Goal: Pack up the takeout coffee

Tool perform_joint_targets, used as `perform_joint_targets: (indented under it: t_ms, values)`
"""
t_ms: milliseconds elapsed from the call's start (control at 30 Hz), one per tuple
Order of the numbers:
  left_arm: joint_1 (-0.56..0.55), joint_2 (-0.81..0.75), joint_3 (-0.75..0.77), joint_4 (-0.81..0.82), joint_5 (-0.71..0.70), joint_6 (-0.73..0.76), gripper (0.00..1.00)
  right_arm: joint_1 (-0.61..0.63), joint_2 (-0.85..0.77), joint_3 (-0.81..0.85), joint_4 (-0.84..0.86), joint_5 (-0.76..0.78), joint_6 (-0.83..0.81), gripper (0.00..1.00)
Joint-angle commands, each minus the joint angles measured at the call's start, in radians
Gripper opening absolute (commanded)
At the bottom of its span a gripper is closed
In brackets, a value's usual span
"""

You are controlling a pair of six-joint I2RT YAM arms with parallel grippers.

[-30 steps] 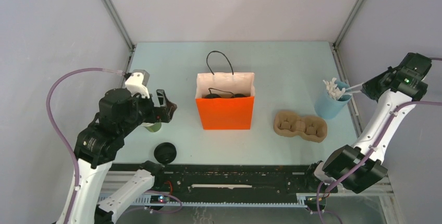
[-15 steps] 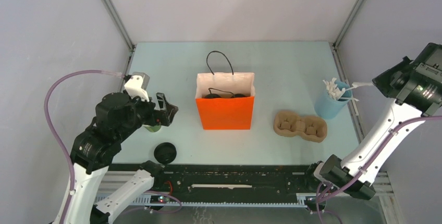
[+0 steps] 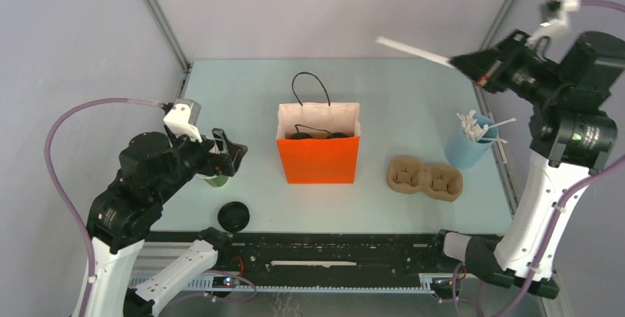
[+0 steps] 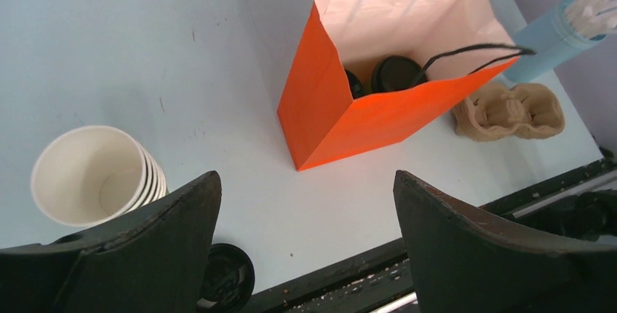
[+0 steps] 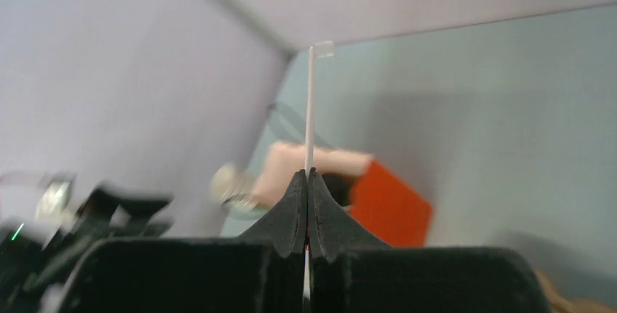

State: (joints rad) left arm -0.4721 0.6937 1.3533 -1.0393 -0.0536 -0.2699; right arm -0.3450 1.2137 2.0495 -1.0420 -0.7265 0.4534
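Two takeout coffees stand inside the orange paper bag (image 3: 318, 161); only their black lids (image 3: 298, 136) (image 4: 396, 73) show. My left gripper (image 3: 230, 155) hangs wide open left of the bag, above the nested stack of lidless cups (image 4: 91, 175), with nothing between its fingers (image 4: 167, 226). My right gripper (image 3: 458, 60) is raised high at the back right, shut on a thin white stick (image 3: 413, 49) that points left toward the bag. In the right wrist view the stick (image 5: 310, 102) rises straight out of the shut gripper (image 5: 307, 175).
A loose black lid (image 3: 233, 217) lies near the front edge, left. A brown cardboard cup carrier (image 3: 425, 177) sits right of the bag. Behind it stands a blue cup (image 3: 464, 149) holding more white sticks. The bag's black back handle stands up; the front one is folded over.
The right arm has risen from the blue cup with one white stick and swung it up and to the left. The left arm has risen slightly, still open.
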Motion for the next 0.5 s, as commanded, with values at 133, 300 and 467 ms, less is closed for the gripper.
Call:
perform_joint_targets:
  t_ms: [133,300,467]
  values:
    - [-0.005,0.049,0.122,-0.015,-0.048,-0.018,0.92,0.380,0.081,-0.002,0.164,-0.258,0.079,0.00]
    - [-0.005,0.055,0.137,-0.019,-0.060,-0.051,0.92,0.512,0.104,0.016,-0.049,-0.142,-0.088,0.00]
    - [-0.005,0.069,0.163,-0.019,-0.073,-0.092,0.91,0.690,0.156,-0.004,-0.120,0.076,-0.146,0.00]
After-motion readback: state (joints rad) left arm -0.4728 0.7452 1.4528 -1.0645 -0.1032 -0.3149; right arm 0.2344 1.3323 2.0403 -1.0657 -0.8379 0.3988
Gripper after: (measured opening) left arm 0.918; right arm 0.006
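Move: Ahead and well to the left of the right hand, which holds a white straw, stands the orange bag: about 30 cm left, some 11 cm farther out, its middle roughly 38 cm lower. The brown cup carrier lies some 10 cm ahead, almost in line sideways and 48 cm down; the blue straw holder is about 17 cm ahead, 14 cm right and 43 cm down. From the left hand the bag is some 20 cm ahead, 20 cm right and 23 cm lower. Sweeping about 15 cm to the left towards the bag, quickly at first and then slowing, the right hand keeps the straw pinched in its shut fingers and draws back some 4 cm. It rises slightly, then sinks to end about 3 cm lower, turning some 40 degrees counter-clockwise so that the straw points across at the bag. The open left hand rises about 2 cm. ##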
